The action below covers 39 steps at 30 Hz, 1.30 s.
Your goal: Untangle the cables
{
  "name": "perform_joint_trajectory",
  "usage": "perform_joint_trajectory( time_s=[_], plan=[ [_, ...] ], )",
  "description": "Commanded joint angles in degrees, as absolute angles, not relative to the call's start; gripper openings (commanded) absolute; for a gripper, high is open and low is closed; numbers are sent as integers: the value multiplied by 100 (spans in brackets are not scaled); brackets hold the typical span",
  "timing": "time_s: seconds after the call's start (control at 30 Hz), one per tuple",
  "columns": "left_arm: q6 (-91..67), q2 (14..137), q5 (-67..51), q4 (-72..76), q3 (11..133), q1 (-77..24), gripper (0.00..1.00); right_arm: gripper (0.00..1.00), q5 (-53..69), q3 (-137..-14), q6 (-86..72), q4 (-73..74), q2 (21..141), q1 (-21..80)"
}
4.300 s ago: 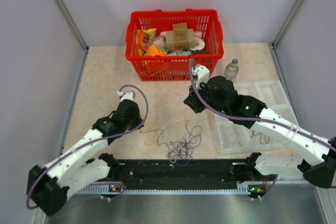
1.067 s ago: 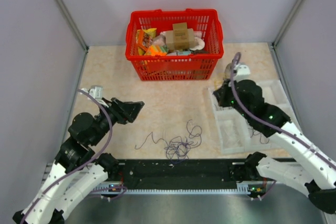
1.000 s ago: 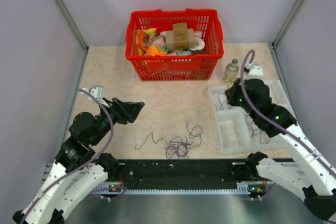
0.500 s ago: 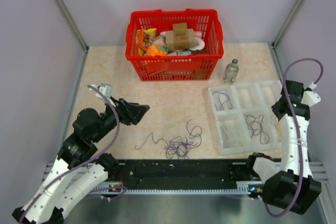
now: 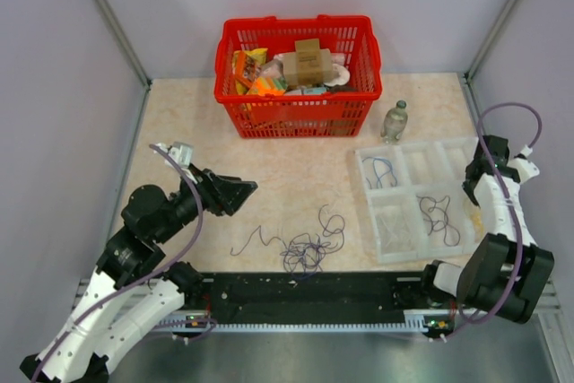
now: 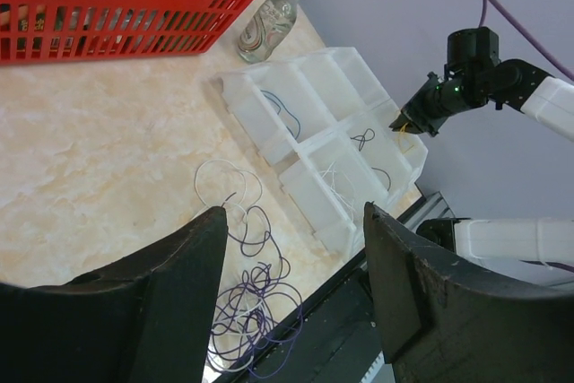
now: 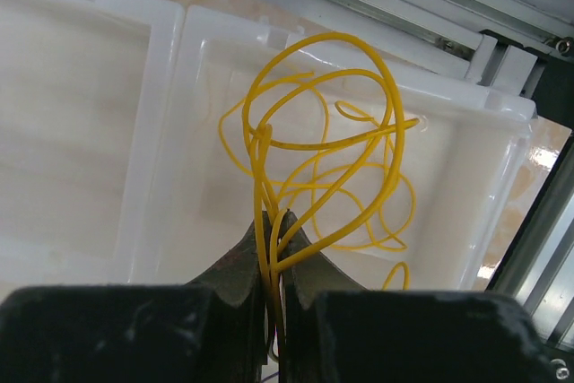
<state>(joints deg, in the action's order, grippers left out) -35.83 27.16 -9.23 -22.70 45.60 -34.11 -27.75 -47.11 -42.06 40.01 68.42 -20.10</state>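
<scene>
A tangle of dark purple and white cables (image 5: 308, 251) lies on the table near the front rail, also in the left wrist view (image 6: 244, 309). My left gripper (image 5: 249, 190) hangs open above and left of the tangle, nothing between its fingers (image 6: 296, 221). My right gripper (image 5: 470, 193) is shut on a looping yellow cable (image 7: 316, 145) over the right front compartment of the white tray (image 5: 414, 187). More yellow loops lie in that compartment. A blue cable (image 5: 381, 170) and a dark cable (image 5: 437, 214) lie in other compartments.
A red basket (image 5: 296, 69) full of packages stands at the back. A small bottle (image 5: 394, 121) stands between the basket and the tray. A black rail (image 5: 305, 289) runs along the near edge. Grey walls close in both sides.
My right arm has swung from the tray's back left over to its right edge, folding back near its base. The left gripper has risen and opened.
</scene>
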Motion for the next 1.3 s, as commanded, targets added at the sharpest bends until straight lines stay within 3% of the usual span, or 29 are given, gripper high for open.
perform_joint_trajectory(
  time_s=[0.0,0.2,0.37,0.4,0.43,0.5,0.63,0.67,0.7,0.73,0.9,1.1,1.2,1.27],
  plan=[
    [-3551,2663,-932,-2170,4667,-3401,66,0,-2813,-4527,-4298,3508,7049,-2197],
    [-3463,2531,-782,-2329,4693,-3393,66,1,-2618,-4192,-4333,3199,7154,-2522],
    [-3454,2558,-809,-2294,4667,-3393,66,15,-2453,-4210,-4158,3190,6997,-2522],
    [-3472,2558,-817,-2268,4641,-3393,66,26,-2356,-4210,-4096,3190,6953,-2522],
    [-3498,2549,-835,-2224,4623,-3401,66,45,-2321,-4201,-4070,3190,6865,-2522],
    [-3516,2566,-896,-2154,4579,-3393,66,63,-2285,-4175,-3956,3243,6672,-2522],
    [-3454,2680,-923,-2144,4570,-3393,66,75,-2267,-4218,-3937,3576,6233,-2444],
    [-3419,2724,-940,-2145,4570,-3393,66,88,-2381,-4297,-3946,3716,6101,-2382],
    [-3393,2759,-958,-2145,4579,-3401,66,90,-2530,-4385,-3938,3848,6021,-2269],
    [-3375,2795,-967,-2136,4588,-3393,66,99,-2688,-4508,-3929,4015,5951,-2163],
    [-3261,3067,-967,-2153,4544,-3401,67,99,-3802,-5394,-3929,4780,5634,-1093],
    [-3305,3866,-1502,-2171,4421,-3410,69,99,-5184,-6389,-3710,5124,5713,2139],
    [-3445,4261,-2019,-1978,4202,-3401,69,99,-4617,-6198,-3096,4546,5801,3730],
    [-3629,4534,-2380,-1645,3974,-3419,69,99,-3269,-5795,-2796,3880,5853,4270]
  ],
)
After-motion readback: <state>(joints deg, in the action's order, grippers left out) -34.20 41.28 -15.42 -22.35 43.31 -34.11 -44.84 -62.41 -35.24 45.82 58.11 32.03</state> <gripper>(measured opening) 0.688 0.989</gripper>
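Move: The right hand holds the bunched yellow cable over its tray compartment, whose middle is about 2 cm back, 3 cm to the right and 7 cm below. From this hand the dark cable's compartment lies some 9 cm left and 4 cm back, the blue cable's roughly 23 cm left and 6 cm ahead, both about 8 cm down. From the empty left hand the purple tangle is about 13 cm right, 6 cm back and 30 cm below. The right hand sinks about 4 cm into the near right compartment, easing slightly back, opens from shut to wide to let go of the yellow cable, then climbs out and sweeps left some 20 cm and up nearly as far, a little forward, turning about 45 degrees counter-clockwise, over the tray towards the blue cable's compartment with its fingers open. The left hand waits, open, and near the end dips about 7 cm, drifting right and tipping downward towards the purple tangle, without reaching it. ##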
